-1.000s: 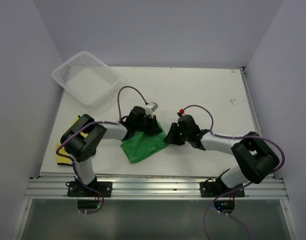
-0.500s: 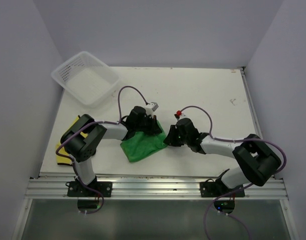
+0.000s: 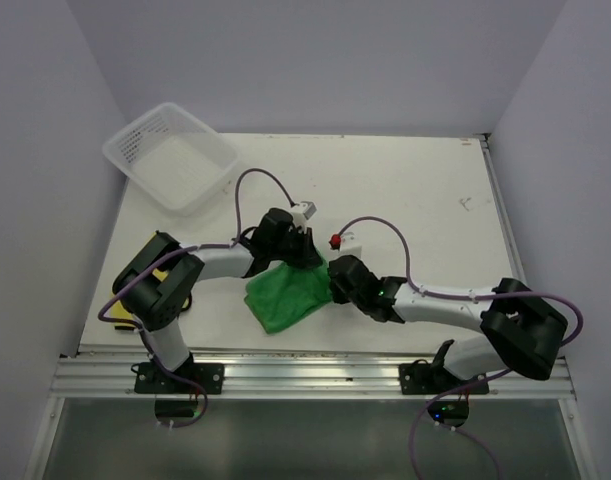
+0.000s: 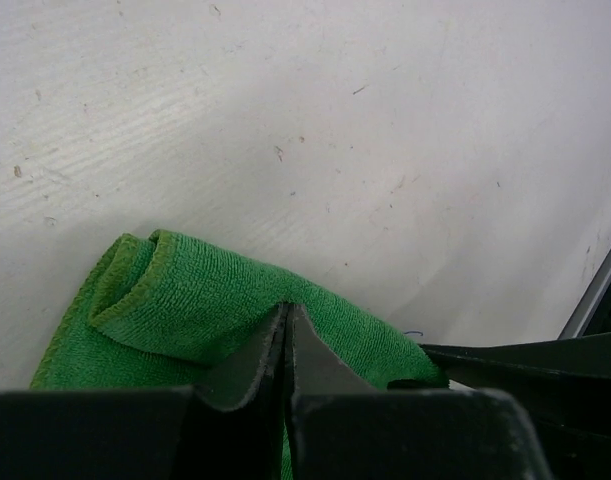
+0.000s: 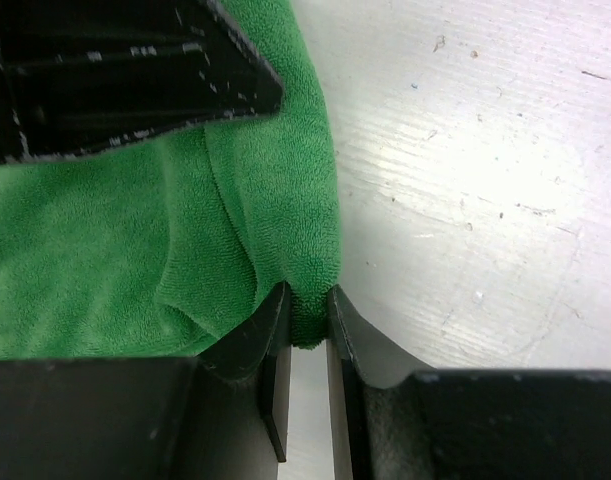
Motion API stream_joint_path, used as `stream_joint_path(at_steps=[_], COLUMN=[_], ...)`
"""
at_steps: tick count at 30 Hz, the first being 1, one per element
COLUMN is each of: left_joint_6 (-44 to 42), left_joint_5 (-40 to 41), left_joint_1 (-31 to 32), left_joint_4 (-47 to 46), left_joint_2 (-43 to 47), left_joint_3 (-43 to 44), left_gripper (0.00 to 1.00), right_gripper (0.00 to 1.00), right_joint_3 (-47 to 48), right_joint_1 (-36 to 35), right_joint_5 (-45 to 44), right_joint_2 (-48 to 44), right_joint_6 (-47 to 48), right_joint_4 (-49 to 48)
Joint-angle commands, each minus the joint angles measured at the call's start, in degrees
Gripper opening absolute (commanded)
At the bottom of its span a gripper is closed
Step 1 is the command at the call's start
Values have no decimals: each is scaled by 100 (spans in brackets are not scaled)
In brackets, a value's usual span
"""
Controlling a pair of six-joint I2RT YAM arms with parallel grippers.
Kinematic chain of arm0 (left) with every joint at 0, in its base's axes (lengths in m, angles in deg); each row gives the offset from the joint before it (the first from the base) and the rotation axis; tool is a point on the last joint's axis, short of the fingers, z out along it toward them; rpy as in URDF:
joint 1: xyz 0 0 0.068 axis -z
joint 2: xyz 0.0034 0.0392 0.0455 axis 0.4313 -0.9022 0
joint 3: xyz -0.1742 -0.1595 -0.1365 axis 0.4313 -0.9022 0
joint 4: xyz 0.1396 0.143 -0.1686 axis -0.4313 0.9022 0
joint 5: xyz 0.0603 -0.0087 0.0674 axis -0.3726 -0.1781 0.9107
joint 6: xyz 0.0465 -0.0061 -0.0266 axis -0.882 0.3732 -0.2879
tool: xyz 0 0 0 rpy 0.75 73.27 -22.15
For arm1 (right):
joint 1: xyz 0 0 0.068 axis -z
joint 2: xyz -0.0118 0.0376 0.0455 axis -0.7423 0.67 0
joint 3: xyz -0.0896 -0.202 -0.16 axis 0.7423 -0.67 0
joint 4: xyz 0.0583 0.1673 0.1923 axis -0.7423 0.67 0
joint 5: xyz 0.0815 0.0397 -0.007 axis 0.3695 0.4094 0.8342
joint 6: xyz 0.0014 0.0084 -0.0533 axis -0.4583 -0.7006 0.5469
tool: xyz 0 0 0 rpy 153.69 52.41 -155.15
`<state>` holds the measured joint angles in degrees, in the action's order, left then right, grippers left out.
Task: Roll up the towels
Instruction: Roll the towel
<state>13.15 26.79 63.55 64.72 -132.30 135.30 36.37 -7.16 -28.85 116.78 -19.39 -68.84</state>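
The green towel [image 3: 285,297] lies crumpled on the white table between my two arms. My left gripper [image 3: 301,256] is at its far edge, jaws shut, with the cloth peaking at the tips [image 4: 285,312] and a green sliver between the fingers. My right gripper [image 3: 334,285] is shut on the towel's right edge, and a folded hem [image 5: 307,300] is squeezed between its fingers [image 5: 273,330]. One corner of the green towel [image 4: 135,285] is curled over. The yellow towel [image 3: 123,312] lies at the table's left edge, mostly hidden under the left arm.
A white mesh basket [image 3: 170,155] stands at the far left corner, overhanging the table edge. Walls close in the table at left, back and right. A metal rail [image 3: 315,375] runs along the near edge. Both arms' cables loop above the towel.
My right gripper has moved left and nearer and closed on the green towel's right edge. The towel has shifted slightly. The left gripper has stayed shut at the far edge.
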Motion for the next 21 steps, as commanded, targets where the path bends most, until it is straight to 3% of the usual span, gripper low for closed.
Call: stream_joint_path(at_steps=[1, 14, 21], left_joint_6=[35, 88, 114], left_joint_5=[303, 294, 294], left_joint_1=[-73, -214, -231], left_joint_4=[230, 476, 450], left_joint_2=[360, 914, 1011], left_joint_3=[253, 201, 95], left_gripper=[4, 4, 4], right_gripper=[0, 0, 0], right_joint_3=[274, 907, 1592], right_joint_1=[-221, -1292, -1847], right_joint_5=[-914, -2171, -2971], right_joint_2=[95, 860, 1571], right_joint_6=[258, 425, 539], right_joint_4=[588, 974, 1720])
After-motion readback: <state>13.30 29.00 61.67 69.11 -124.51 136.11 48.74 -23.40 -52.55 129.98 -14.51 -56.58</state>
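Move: In the right fingers already, pinched, is the near end of the green towel's rolled part. The towel's flat part, over which the roll must go, has its middle about 12 cm to this hand's left and 2 cm nearer the base, some 2 cm lower; its loose edge lies roughly 20 cm left and 5 cm back. The left hand, fingers shut just over the roll's farther half, has the flat part's middle about 10 cm back and 6 cm left. Rolling its wrist over by about 25 degrees, left side dipping and the gripper's body leaning left, the right hand keeps its pinch on the roll's near end and draws it leftward and back, some 3 cm in all at nearly level height, towards the loose edge. Meanwhile the left hand rises about 5 cm off the roll, easing slightly forward and left, fingers still shut. ##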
